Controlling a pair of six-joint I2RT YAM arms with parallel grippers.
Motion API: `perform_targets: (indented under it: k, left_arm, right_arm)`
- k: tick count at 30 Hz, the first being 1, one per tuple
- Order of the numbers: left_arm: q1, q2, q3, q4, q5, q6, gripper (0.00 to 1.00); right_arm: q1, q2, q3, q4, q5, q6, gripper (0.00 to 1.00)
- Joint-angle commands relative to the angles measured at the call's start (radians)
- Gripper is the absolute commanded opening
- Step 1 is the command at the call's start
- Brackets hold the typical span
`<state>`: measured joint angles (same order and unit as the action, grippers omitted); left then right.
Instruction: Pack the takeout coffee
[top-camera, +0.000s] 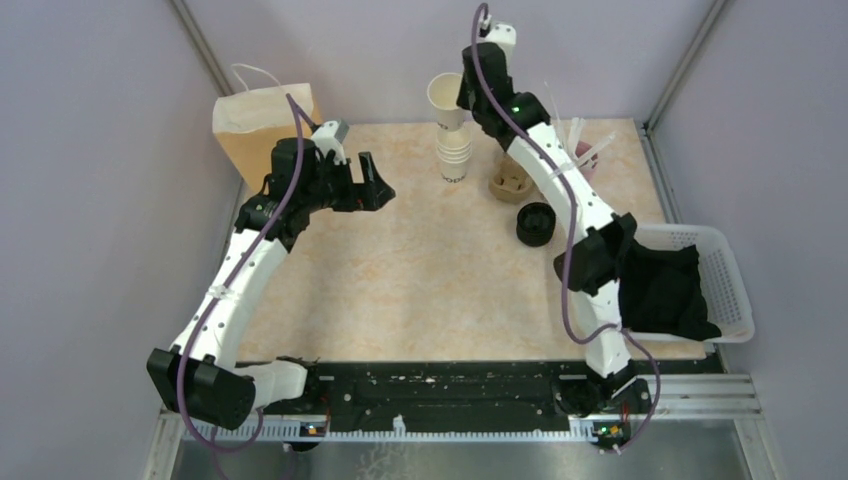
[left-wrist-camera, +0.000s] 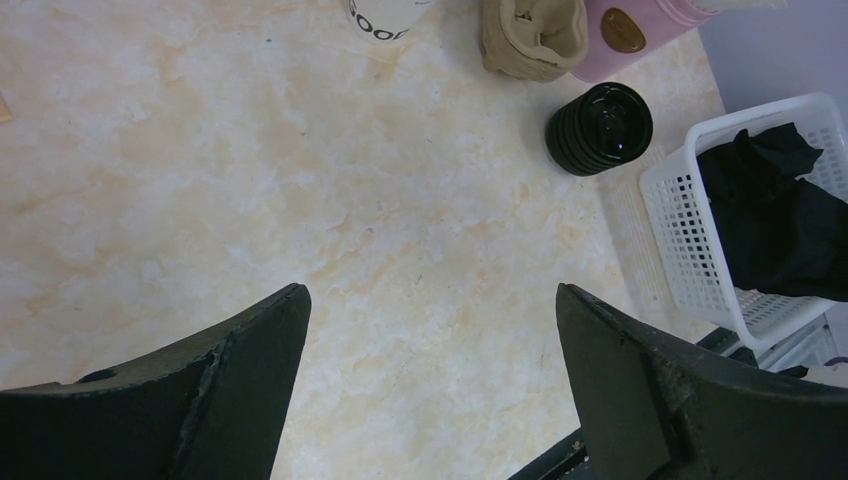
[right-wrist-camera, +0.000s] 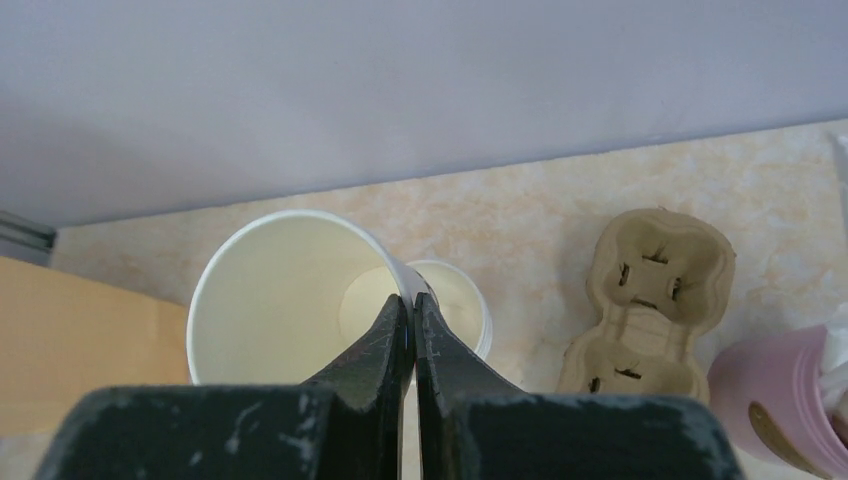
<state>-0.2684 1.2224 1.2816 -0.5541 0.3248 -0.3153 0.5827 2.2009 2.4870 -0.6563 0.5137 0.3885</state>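
Note:
The takeout coffee is out of view; no lidded cup shows. My right gripper (right-wrist-camera: 412, 300) is shut on the rim wall of a lidless white paper cup (right-wrist-camera: 270, 300), one finger inside it and one outside. In the top view that cup (top-camera: 446, 98) hangs tilted from the right gripper (top-camera: 465, 95), just above the stack of white cups (top-camera: 453, 155) at the back of the table. The stack's top cup (right-wrist-camera: 462, 300) shows right behind the held one. My left gripper (left-wrist-camera: 430, 290) is open and empty above bare tabletop, near the paper bag (top-camera: 262, 125).
A pile of black lids (top-camera: 536, 224) and a brown pulp cup carrier (top-camera: 512, 183) lie right of the stack. A pink holder (top-camera: 585, 155) with straws stands to the right of the carrier. A white basket (top-camera: 735, 290) with black cloth sits at the right edge.

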Motion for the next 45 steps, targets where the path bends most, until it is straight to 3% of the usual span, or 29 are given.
perform_targets:
  k: [1, 5, 10, 14, 19, 26, 33, 45]
  left_arm:
    - [-0.005, -0.021, 0.006, 0.034, 0.032, -0.023, 0.98]
    - [-0.003, -0.033, 0.018, -0.005, 0.033, -0.041, 0.98]
    - [-0.003, -0.084, -0.022, -0.037, 0.074, -0.078, 0.98]
    - [-0.003, -0.138, -0.082, -0.043, 0.101, -0.15, 0.99]
    - [-0.003, -0.173, -0.14, -0.07, 0.145, -0.216, 0.98]
    - [-0.003, -0.198, -0.208, -0.079, 0.191, -0.285, 0.98]
    - [-0.003, -0.182, -0.224, -0.057, 0.211, -0.317, 0.99]
    - [-0.003, -0.128, -0.237, 0.01, 0.255, -0.369, 0.98]
  right_arm:
    - [0.014, -0.182, -0.04, -0.007, -0.107, 0.003, 0.0]
    - [0.015, -0.32, -0.239, -0.044, -0.393, -0.053, 0.0]
    - [0.014, -0.608, -0.8, 0.105, -0.684, -0.092, 0.0]
    - [0.036, -0.787, -1.104, 0.171, -0.739, -0.092, 0.0]
    - [0.126, -0.932, -1.379, 0.243, -0.687, -0.082, 0.0]
    - [0.289, -1.009, -1.569, 0.335, -0.594, -0.14, 0.0]
    - [0.298, -1.096, -1.646, 0.322, -0.42, -0.111, 0.0]
    - [0.255, -1.119, -1.781, 0.469, -0.51, -0.08, 0.0]
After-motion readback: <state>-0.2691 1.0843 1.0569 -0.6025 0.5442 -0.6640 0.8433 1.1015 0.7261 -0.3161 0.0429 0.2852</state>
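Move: The right hand already holds the top cup by its rim; the bare table spot it is taken to, near the front edge, lies about 35 cm back, 1 cm left and 30 cm below. The remaining cup stack is 2 cm ahead and 3 cm left, the cup carrier 1 cm ahead and 12 cm right, the black lids 13 cm back and 15 cm right. From the left hand the spot lies some 14 cm back, 19 cm right, 26 cm below. Still pinching the cup by the right side of its rim, the right hand rises about 5 cm, then sweeps back some 33 cm and down to about 20 cm below its start, turning roughly 40 degrees counter-clockwise and tipping down, towards the bare table near the front edge. The open left hand eases back and down towards the same spot, tilting down and rolling. ##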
